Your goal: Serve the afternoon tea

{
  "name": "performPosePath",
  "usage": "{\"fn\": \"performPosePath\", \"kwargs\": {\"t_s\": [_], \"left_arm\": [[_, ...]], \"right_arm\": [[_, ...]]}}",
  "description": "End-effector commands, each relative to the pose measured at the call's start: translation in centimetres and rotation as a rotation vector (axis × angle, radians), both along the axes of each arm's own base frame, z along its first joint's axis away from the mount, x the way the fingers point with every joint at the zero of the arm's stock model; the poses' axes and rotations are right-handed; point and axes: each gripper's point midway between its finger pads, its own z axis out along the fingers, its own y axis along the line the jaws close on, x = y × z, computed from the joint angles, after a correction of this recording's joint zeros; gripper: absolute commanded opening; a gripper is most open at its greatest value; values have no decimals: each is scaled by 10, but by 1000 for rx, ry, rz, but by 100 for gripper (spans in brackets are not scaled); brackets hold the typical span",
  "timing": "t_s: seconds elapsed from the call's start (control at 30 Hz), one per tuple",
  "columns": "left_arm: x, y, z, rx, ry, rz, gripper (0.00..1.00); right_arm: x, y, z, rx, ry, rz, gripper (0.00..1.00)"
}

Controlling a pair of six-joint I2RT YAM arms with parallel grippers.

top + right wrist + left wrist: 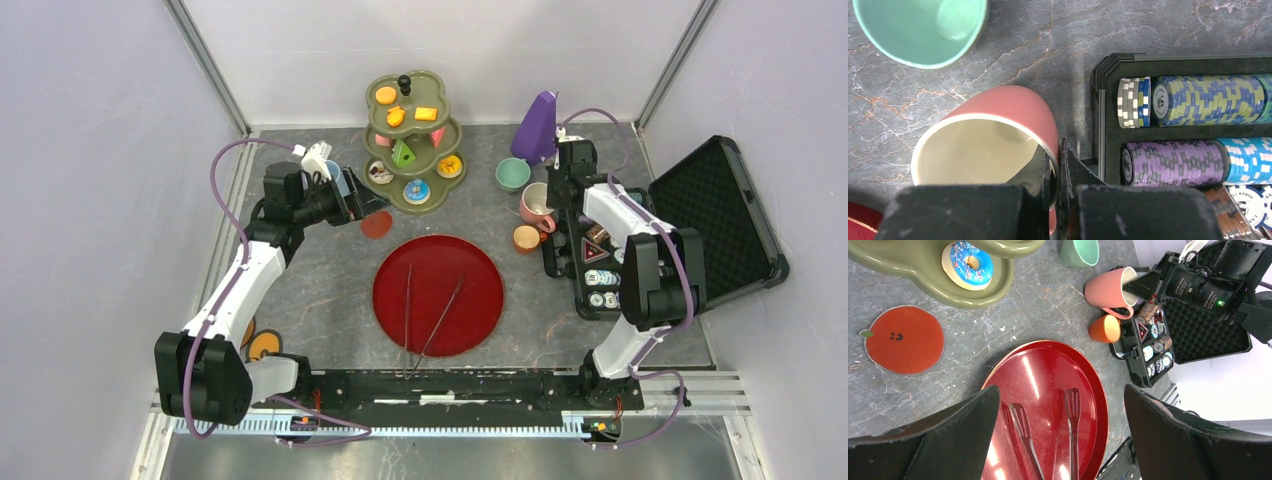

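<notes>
My right gripper is shut on the rim of the pink mug, one finger inside and one outside. The mug stands beside the poker chip case. A green mug and a small orange cup stand close by. My left gripper is open and holds nothing, hovering left of the tiered green stand. The stand carries donuts, biscuits and cake pieces, among them a blue donut. The pink mug and orange cup also show in the left wrist view.
A red plate with metal tongs lies in the middle. The open black chip case is at the right, a purple metronome behind the mugs. An orange fruit-shaped coaster lies near the stand.
</notes>
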Motion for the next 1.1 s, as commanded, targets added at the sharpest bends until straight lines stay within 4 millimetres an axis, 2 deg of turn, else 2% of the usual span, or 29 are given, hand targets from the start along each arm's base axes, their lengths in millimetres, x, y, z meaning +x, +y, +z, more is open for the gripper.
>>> {"fn": "performPosePath", "kwargs": {"t_s": [0.0,0.13,0.2,0.37,0.5,0.57,0.63,0.73,0.8,0.9,1.07], "left_arm": [[-2,-6,14,-1,-106,-65,100],[-4,-15,15,-38,-110,-99,100],[-6,-23,15,-49,-93,-109,100],[-12,-53,26,-38,-81,-108,99],[-22,-82,43,20,-178,-105,98],[-35,-103,48,83,-285,-132,98],[-44,-118,51,172,-384,-142,98],[-51,-133,48,330,-454,-125,99],[-51,-138,40,445,-465,-100,99],[-52,-148,24,575,-461,-85,99],[-59,-157,4,779,-536,-66,99]], "right_arm": [[6,-10,42,-13,-126,-60,0],[3,-8,87,23,-260,-61,0],[-2,3,112,85,-339,-27,0],[-20,58,154,398,-465,128,0],[-44,96,173,780,-516,102,0],[-57,115,173,974,-498,62,0],[-65,135,169,1073,-444,38,0],[-77,166,153,1124,-319,-3,0],[-84,179,142,1143,-279,-45,0],[-92,190,125,1196,-225,-120,0],[-95,199,117,1253,-183,-152,0]]}}
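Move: The pink mug stands some 36 cm to the right of my open left hand, about 9 cm farther out and 18 cm below. The red plate's middle is 14 cm right of that hand and 13 cm back. My right fingers already pinch the mug's right rim, its middle 4 cm left and 4 cm below. From this hand the plate is 28 cm left and 23 cm back, the green cup 10 cm left and 7 cm ahead, and the small orange cup 6 cm left and 9 cm back. Keeping my right pinch on the rim, I raise the pink mug about 13 cm, then carry it left and back to the plate's far side, sinking a little, while that wrist rolls some 60 degrees until the fingers point left. Meanwhile I sweep my left hand about 17 cm right and somewhat back towards the mug, rolling its wrist, fingers staying wide open. ##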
